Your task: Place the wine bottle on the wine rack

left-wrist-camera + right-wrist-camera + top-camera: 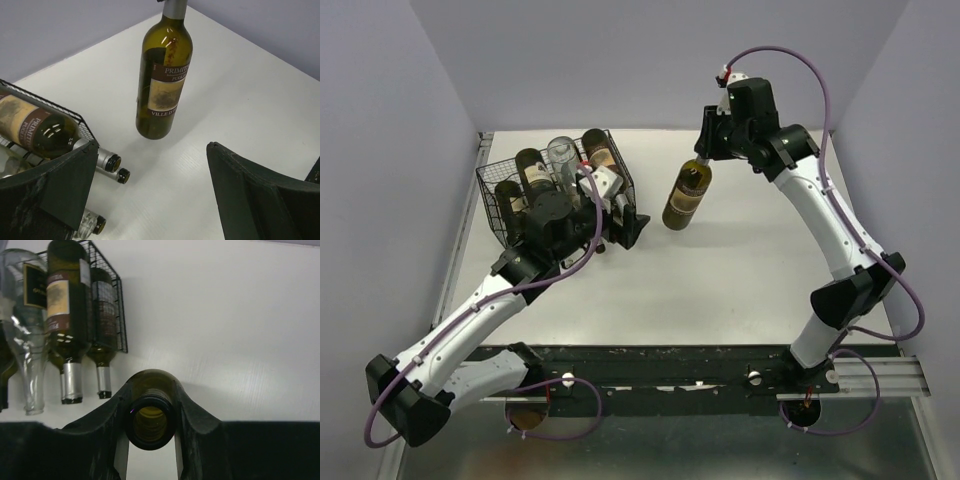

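The wine bottle is dark green with a brown-and-cream label and hangs tilted above the white table, right of the wine rack. My right gripper is shut on its neck from above; in the right wrist view the open bottle mouth sits between the fingers. The black wire wine rack stands at the back left and holds several bottles. My left gripper is open and empty just right of the rack. In the left wrist view the bottle hangs ahead of the fingers.
The rack's bottle necks stick out toward the left gripper over the table. The rack's wire side and its bottles show left of the held bottle. Grey walls close in the table at the back and sides.
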Controlling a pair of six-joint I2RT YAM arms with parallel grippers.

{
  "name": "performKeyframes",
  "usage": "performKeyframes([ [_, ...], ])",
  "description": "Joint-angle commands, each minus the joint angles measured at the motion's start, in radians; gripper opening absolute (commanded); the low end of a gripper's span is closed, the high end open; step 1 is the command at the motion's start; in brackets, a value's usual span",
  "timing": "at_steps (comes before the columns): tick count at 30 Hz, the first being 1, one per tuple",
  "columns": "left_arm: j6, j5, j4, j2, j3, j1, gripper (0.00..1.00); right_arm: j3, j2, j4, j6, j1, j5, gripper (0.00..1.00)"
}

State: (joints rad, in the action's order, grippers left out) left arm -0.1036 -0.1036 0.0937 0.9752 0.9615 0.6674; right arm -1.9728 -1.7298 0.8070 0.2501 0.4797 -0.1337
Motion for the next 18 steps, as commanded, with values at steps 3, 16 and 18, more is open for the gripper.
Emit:
performKeyframes([
  [3,-0.013,-0.154,-0.192,0.072,-0.064,0.008,0.99,-0.040,0.125,0.061,0.035,0.003,0.314,0.01],
  [16,0.099,-0.383,-0.250,0.174,-0.073,0.014,0.99,-0.058,0.206,0.009,0.095,0.002,0.683,0.01],
  [18,0.099,-0.381,-0.244,0.181,-0.073,0.014,0.99,-0.038,0.222,-0.029,0.107,0.000,0.742,0.01],
])
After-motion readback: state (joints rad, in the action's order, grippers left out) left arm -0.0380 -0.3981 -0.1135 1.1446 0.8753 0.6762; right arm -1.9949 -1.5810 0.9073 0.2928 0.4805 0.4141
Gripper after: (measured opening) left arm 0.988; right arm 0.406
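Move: The wine bottle, held by its neck in the right gripper, has its middle about 4 cm back, 4 cm left and 13 cm below that hand. The open left gripper it is taken to lies some 19 cm back and 18 cm left of the right hand, nearly level. From the left hand the bottle is 15 cm ahead, 14 cm right, 11 cm lower; the racked brown-label bottle is 18 cm ahead, 6 cm left, 12 cm lower, and the clear bottle 9 cm farther left. The wine bottle, still pinched by its neck, is drawn back about 10 cm by the right hand while also rising and going left towards the left gripper, the wrist turning some 25 degrees counter-clockwise and rolling its left side up. The left hand, jaws staying wide open, goes right and down about 5 cm each to meet the bottle's body, turning clockwise as it comes. ##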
